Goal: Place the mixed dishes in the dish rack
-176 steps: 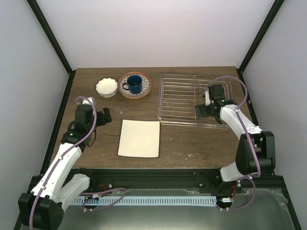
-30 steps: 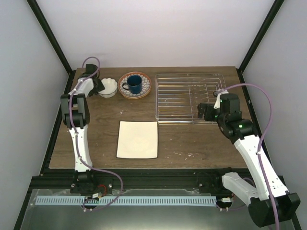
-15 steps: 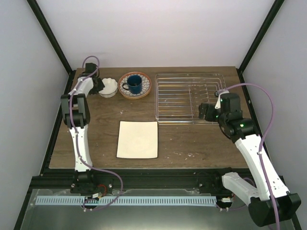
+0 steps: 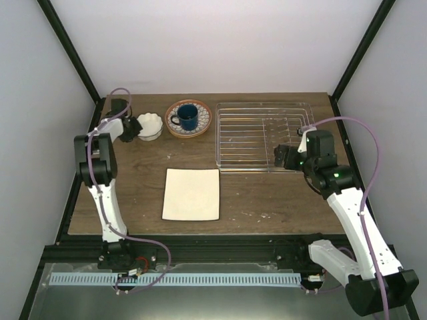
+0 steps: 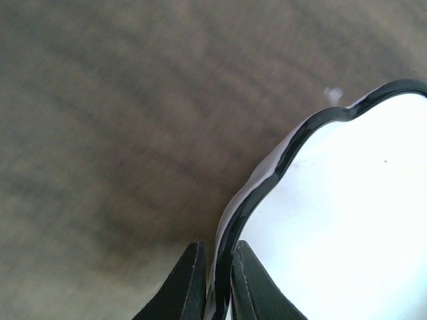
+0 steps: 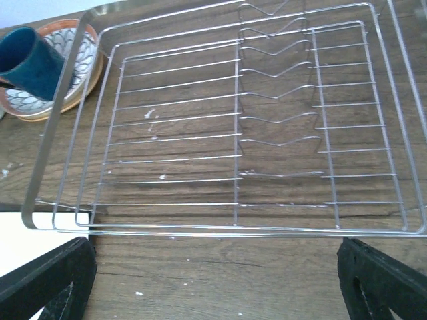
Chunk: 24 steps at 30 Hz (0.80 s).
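My left gripper (image 4: 131,128) is shut on the left rim of the small white scalloped bowl (image 4: 151,125) at the back left of the table. In the left wrist view its two dark fingers (image 5: 189,285) pinch the bowl's wavy rim (image 5: 287,150) between them. The dark blue mug (image 4: 187,117) stands on the round patterned plate (image 4: 200,125) just right of the bowl. The cream rectangular plate (image 4: 191,194) lies flat in the middle. The dish rack (image 4: 263,137) sits at the back right, with nothing in it (image 6: 240,127). My right gripper (image 4: 279,157) hangs open at the rack's near edge, holding nothing (image 6: 217,280).
The right wrist view also shows the mug (image 6: 30,50) and patterned plate (image 6: 77,63) beyond the rack's left end, and a corner of the cream plate (image 6: 20,233). Black frame posts and white walls border the table (image 4: 267,200) on the left, right and back.
My left gripper has closed on the bowl's rim, and the left arm's elbow has swung toward the back. The right arm has moved its gripper higher.
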Tool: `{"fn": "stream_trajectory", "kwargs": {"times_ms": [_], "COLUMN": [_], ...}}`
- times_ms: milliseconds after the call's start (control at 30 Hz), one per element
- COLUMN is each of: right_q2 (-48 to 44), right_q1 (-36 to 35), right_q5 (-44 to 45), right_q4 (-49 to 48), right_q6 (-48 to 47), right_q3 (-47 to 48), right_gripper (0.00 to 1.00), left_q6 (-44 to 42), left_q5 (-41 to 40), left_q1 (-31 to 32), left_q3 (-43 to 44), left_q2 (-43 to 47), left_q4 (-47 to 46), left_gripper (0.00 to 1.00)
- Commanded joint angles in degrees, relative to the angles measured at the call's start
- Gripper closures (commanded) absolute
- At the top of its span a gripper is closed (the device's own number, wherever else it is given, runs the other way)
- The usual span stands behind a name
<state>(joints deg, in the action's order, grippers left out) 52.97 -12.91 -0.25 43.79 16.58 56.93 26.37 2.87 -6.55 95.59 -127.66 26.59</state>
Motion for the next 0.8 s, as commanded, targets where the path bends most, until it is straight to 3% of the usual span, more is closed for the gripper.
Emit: {"fn": "stream_trajectory", "kwargs": {"times_ms": [0, 333, 567, 667, 767], "right_q2": [-0.2, 2.7, 12.6, 17.4, 21.5], "right_q1": [-0.6, -2.4, -13.4, -17.4, -18.3], "right_q5": [-6.5, -23.6, -24.7, -21.8, -24.3], "right_q4": [-4.4, -20.0, -26.6, -28.4, -31.8], "right_q6": [0.1, 3.5, 4.2, 4.6, 5.4], "right_q3": [-1.9, -7.5, -2.2, 1.0, 3.4], "right_gripper": [0.0, 0.0, 0.0, 0.0, 0.0], "left_q6": [2.7, 7.3, 3.4, 1.9, 1.5], "left_q5": [4.7, 11.1, 13.0, 14.1, 15.3], "left_q1": [-3.2, -4.0, -0.3, 1.5, 3.0], "left_q3": [-11.0, -41.2, -47.7, -49.0, -51.2], "left_q2": [7.2, 37.1, 56.9, 62.4, 66.5], "left_q4": [-3.2, -21.8, -17.7, -14.6, -13.1], "left_gripper": [1.0, 1.0, 1.0, 1.0, 1.0]}}
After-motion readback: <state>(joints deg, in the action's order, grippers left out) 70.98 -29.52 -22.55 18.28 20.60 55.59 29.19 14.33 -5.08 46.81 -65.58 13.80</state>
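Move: My left fingers are already shut on the white bowl's left rim, with the bowl's middle about 6 cm to their right. From them the dish rack is some 54 cm right and 7 cm nearer, the plate with the mug on it about 20 cm right and 4 cm farther out, and the white board 24 cm right and 32 cm nearer. From my right hand, the bowl is roughly 53 cm left, 27 cm ahead and 23 cm lower. Keeping my pinch on the rim, I draw the bowl back low over the table with my left hand, then sweep it up about 17 cm while easing right and tipping the fingers up some 25 degrees. Meanwhile I carry my open right hand left above the rack's near side towards the bowl, swinging it counter-clockwise and rolling its left side up. ##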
